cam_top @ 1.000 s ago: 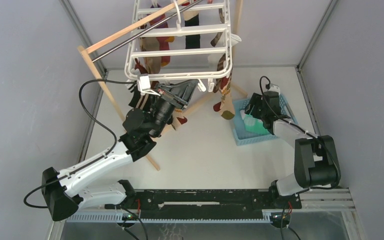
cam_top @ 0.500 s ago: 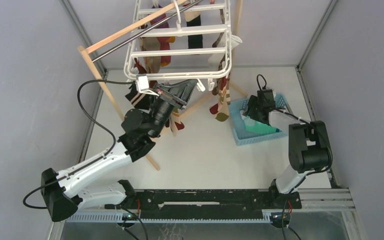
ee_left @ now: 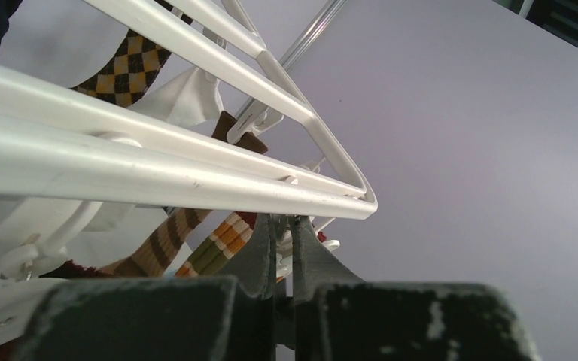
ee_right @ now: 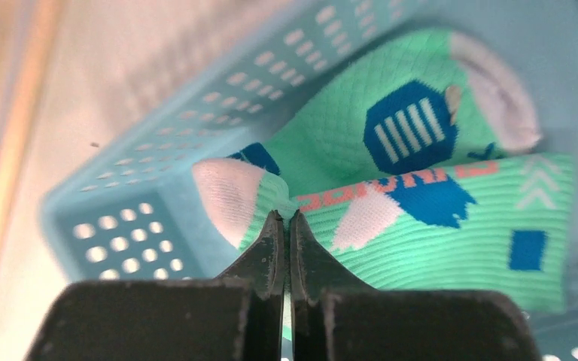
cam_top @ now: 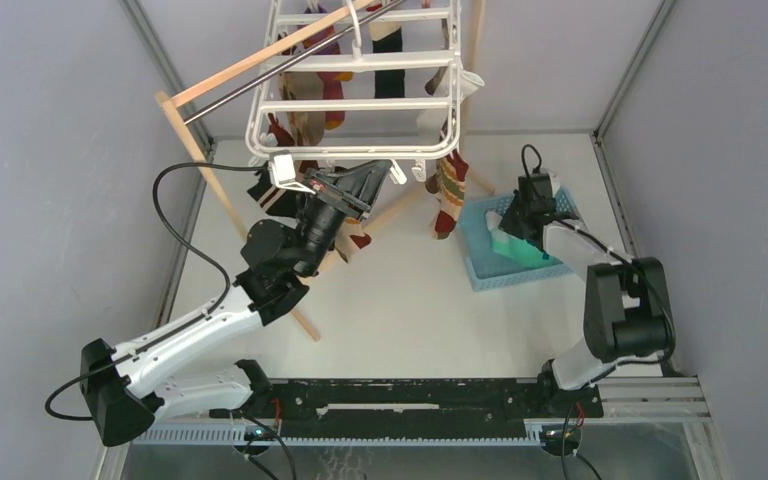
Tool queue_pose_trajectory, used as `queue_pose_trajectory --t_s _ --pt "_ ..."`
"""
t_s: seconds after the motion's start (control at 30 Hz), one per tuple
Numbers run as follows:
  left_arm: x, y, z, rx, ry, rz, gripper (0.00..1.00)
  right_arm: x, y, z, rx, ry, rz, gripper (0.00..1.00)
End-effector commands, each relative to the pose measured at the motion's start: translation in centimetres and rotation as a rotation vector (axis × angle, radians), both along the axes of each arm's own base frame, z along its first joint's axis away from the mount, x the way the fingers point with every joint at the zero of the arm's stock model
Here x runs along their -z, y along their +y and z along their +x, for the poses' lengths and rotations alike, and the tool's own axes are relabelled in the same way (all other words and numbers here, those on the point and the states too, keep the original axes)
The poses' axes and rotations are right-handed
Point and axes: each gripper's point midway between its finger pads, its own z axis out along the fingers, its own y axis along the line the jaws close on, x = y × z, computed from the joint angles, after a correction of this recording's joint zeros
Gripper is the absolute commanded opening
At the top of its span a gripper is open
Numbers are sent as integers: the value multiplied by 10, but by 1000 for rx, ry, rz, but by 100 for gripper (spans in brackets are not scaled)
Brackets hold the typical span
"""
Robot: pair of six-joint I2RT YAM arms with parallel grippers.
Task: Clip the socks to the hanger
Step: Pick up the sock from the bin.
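Note:
The white hanger (cam_top: 360, 105) hangs from a wooden pole with several socks clipped to it. A brown and orange sock (cam_top: 448, 195) dangles from its front right corner. My left gripper (cam_top: 380, 172) reaches up under the front bar (ee_left: 158, 173) and is shut on a small white clip (ee_left: 307, 248). A striped sock (ee_left: 218, 244) hangs just beside its fingers. My right gripper (cam_top: 513, 222) is down in the blue basket (cam_top: 485, 270). Its tips (ee_right: 286, 218) are shut, pinching the edge of a mint-green sock (ee_right: 436, 226) with white and blue patches.
The wooden pole stand (cam_top: 210, 180) slants across the left, close behind my left arm. The perforated basket wall (ee_right: 120, 226) lies left of my right fingers. Grey walls close in both sides of the white table (cam_top: 400, 310).
My right gripper has gone from open to shut on the mint-green sock, shifting slightly inside the basket. The hanger and its dangling sock swung a little. My left gripper stayed shut on the clip.

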Motion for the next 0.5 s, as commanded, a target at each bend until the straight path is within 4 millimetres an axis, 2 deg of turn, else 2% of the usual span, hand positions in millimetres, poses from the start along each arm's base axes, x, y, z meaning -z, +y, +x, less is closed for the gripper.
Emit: queue_pose_trajectory --t_s 0.0,0.27,0.37,0.47 --pt "0 5 -1 -8 -13 -6 0 -73 -3 9 21 -205 -24 0" --pt "1 2 0 -1 -10 -4 0 -151 13 -10 -63 -405 -16 0" --pt "3 1 1 -1 -7 -1 0 -167 27 -18 -133 -446 32 0" --pt "4 -1 2 5 -3 1 0 -175 39 -24 -182 -462 70 0"
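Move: The green sock is already pinched in the right fingers, low in the bin, whose middle lies some 3 cm to the right and 2 cm back, about level. The hanger clip it is meant for is roughly 26 cm to the left, 12 cm back and 38 cm up; a striped sock hangs about 13 cm left, 5 cm back and 20 cm up. For the left hand, that clip is right at its fingertips. Keeping its pinch on the green sock, the right hand pulls it quickly up out of the bin, about 16 cm and nearly straight up at first, then easing slightly back and left towards the hanger as it slows. On the way the wrist tips the fingers up some 25 degrees from their steep downward slant. The left hand stays put, still closed at the hanger clip. ##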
